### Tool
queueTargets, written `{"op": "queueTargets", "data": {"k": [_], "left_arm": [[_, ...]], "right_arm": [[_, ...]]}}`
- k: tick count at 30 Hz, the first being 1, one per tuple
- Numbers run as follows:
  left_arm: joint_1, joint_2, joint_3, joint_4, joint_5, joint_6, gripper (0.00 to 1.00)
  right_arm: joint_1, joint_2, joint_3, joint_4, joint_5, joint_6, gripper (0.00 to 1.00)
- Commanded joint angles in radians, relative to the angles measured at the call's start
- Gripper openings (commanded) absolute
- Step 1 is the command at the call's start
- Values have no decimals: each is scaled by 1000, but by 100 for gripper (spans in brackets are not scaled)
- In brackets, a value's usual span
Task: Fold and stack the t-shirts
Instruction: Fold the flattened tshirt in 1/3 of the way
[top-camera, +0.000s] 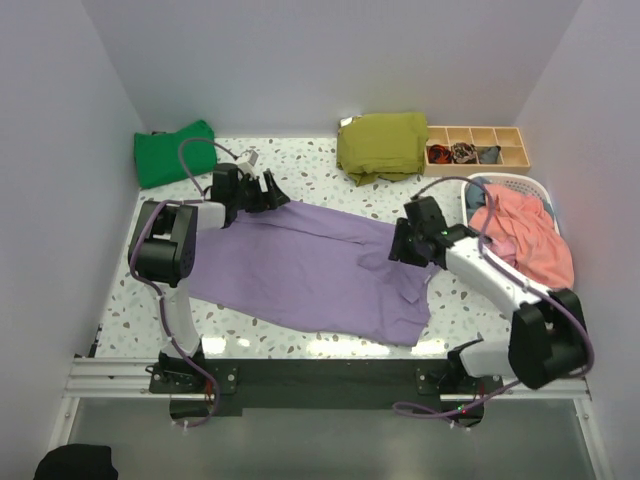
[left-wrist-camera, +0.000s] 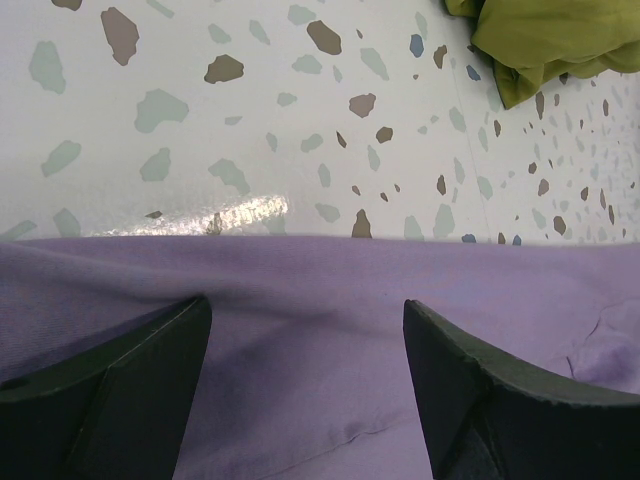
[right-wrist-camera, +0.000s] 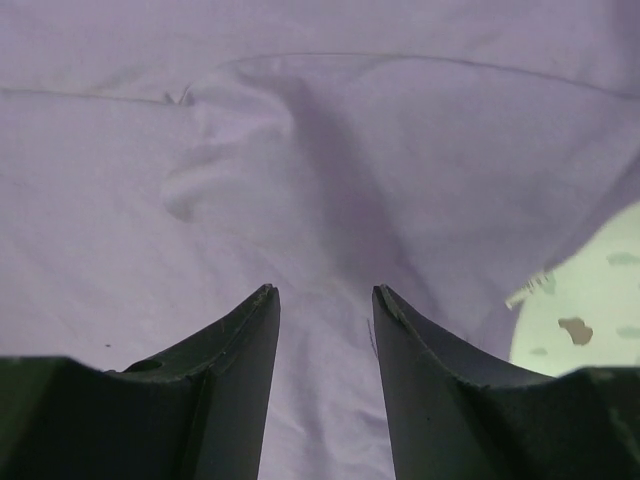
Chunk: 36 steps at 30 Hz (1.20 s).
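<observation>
A lavender t-shirt (top-camera: 310, 270) lies spread and rumpled across the middle of the speckled table (top-camera: 330, 175). A bright green t-shirt (top-camera: 175, 152) sits bunched at the back left corner. My left gripper (top-camera: 271, 191) hovers at the lavender shirt's back edge, left of its middle. In the left wrist view it (left-wrist-camera: 307, 303) stands wide open over the purple cloth (left-wrist-camera: 320, 330), gripping nothing. My right gripper (top-camera: 399, 247) is low over the shirt's right part. The right wrist view shows it (right-wrist-camera: 324, 290) open, with a narrow gap above a raised wrinkle of cloth (right-wrist-camera: 330, 180) and nothing pinched.
An olive-green folded garment (top-camera: 382, 145) lies at the back centre, also seen in the left wrist view (left-wrist-camera: 540, 40). Beside it stands a wooden compartment tray (top-camera: 480, 148). A white basket (top-camera: 535, 186) holding coral-pink cloth (top-camera: 530, 240) sits at the right edge.
</observation>
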<state>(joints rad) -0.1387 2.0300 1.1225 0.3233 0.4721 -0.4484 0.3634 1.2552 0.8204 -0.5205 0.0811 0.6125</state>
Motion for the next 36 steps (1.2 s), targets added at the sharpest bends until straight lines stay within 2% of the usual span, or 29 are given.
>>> {"op": "queueTargets", "data": {"k": [1,11,13,19,29,36], "left_arm": [[4,16,0,-84,-39,25,84],[2,24,7,-86,-43,28,84],[4,27,8,-86,-41,28,84],[5,32,8,-86,-39,33,84],[4,35,10,-86,-35,33,84],[4,36,10,-92,-36,36,84]], "right_arm": [[89,159,164,51,38,-192,47],[359,378,428,-50,325,-250,47],[425,439,451,-88,409,-235,47],[540,536,461,-128,532,-154,46],[563,602,433,-157,739,-48,46],[562,632,422,-136,770,-17,47]]}}
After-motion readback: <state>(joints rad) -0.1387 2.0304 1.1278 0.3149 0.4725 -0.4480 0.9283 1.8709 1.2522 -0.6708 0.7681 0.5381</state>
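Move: The folded-in sleeve's tip on the purple t-shirt lies about 8 cm to the right hand's left, 3 cm ahead and some 7 cm below. The shirt's far edge runs roughly 13 cm straight ahead of that hand. A small loose fold sits about 3 cm back from it and 1 cm to its right. From the left hand, the same sleeve tip is about 16 cm back, 17 cm to the right and 3 cm lower. Towards the folded-in sleeve tip the right hand swings left in an arc over the shirt, out about 14 cm and past the tip, rising slightly, then sinking to some 4 cm below its start and easing a few centimetres back right. As it goes it rolls roughly 40 degrees, so the half-open fingers end slanting down and to the right, close by the tip; contact can't be seen. ##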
